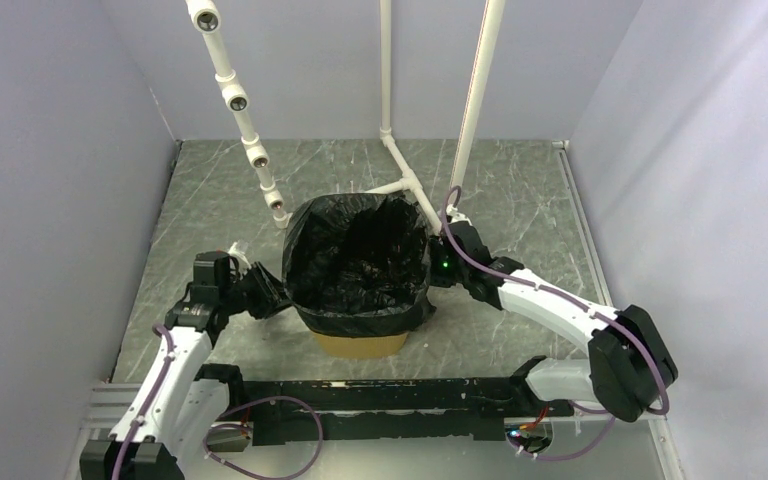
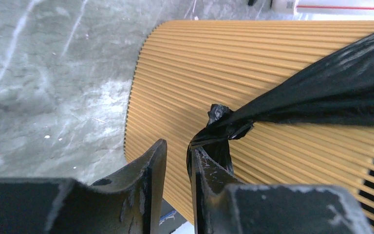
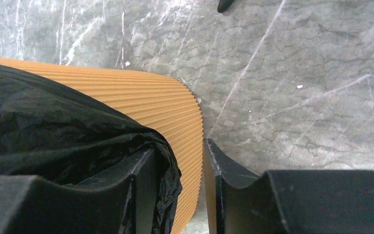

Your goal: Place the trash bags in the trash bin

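Observation:
The black trash bag [image 1: 360,250] lines the yellow-orange trash bin [image 1: 360,345] at the table's middle, its edge folded down over the rim. My left gripper [image 1: 260,295] is low at the bin's left side. In the left wrist view its jaws [image 2: 177,148] stand apart over the bin's ribbed wall [image 2: 199,63]. A stretched corner of the bag [image 2: 331,87] hangs on the right fingertip [image 2: 202,161]. My right gripper [image 1: 440,262] is at the bin's right rim, jaws [image 3: 180,148] apart. The bag [image 3: 53,126] drapes over its left finger, and the bin wall [image 3: 165,102] shows in the gap.
White pipes [image 1: 400,170] rise behind the bin, one reaching down near its back right rim. A jointed white pipe [image 1: 245,130] slants to the back left rim. Grey walls close in left, right and back. A black rail [image 1: 390,395] runs along the near edge.

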You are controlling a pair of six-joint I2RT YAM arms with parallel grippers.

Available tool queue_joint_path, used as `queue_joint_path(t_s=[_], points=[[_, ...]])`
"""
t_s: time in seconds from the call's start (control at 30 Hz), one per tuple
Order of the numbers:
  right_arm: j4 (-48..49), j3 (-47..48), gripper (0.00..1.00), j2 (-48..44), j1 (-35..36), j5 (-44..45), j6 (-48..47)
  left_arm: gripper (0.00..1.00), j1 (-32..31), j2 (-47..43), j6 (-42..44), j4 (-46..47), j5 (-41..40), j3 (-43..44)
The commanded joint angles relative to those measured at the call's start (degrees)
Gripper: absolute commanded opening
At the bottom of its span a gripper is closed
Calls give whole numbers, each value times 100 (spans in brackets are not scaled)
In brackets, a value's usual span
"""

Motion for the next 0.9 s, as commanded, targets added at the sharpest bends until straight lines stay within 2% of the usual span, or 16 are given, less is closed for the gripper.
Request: queue_joint_path(t_s=[0.0, 0.07, 0.27, 0.47, 0.6, 0.7, 0.87], points=[[-262, 38, 42, -309, -45, 9, -22, 33, 2, -364, 274, -840, -798, 709], [-400, 122, 48, -464, -90, 50, -32, 45, 2, -483, 336, -1196, -1089, 1027], [-713, 245, 60, -1029, -198, 141, 6, 64, 2, -540, 266, -1950, -1607, 1672], [-843, 236, 68, -1542, -274, 300, 135, 74, 2, -724, 362, -2535, -2293, 2225], [-1002, 251, 68, -1799, -285, 304, 300, 76, 0, -577, 1031, -2934, -2555, 3317], [-1046, 167, 67, -1942, -285, 258, 382, 74, 2, -264, 1703, -2944, -2168, 4503], [-958, -44, 67, -2054, -286, 188, 528, 71, -10, 838, 2216, -2687, -31, 5968]])
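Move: The trash bag's turned-down edge lies right at both hands' fingers, within a centimetre or two. The trash bin under it has its middle roughly 16 cm to the left hand's right, 3 cm ahead and 5 cm below. From the right hand the bin's middle is some 16 cm left, 3 cm back and 4 cm below, and the white pipe corner on the table is about 18 cm ahead, 3 cm right and 18 cm below. The bag's edge is left hanging outside the rim as both hands open wider and back off. The left slides left and up off its side, pauses in height, then shoots up, about 25 cm in all, its fingers tilting some 30 degrees upward. The right eases up about 7 cm and a little to its right, away from the bin, its tilt barely changing. ##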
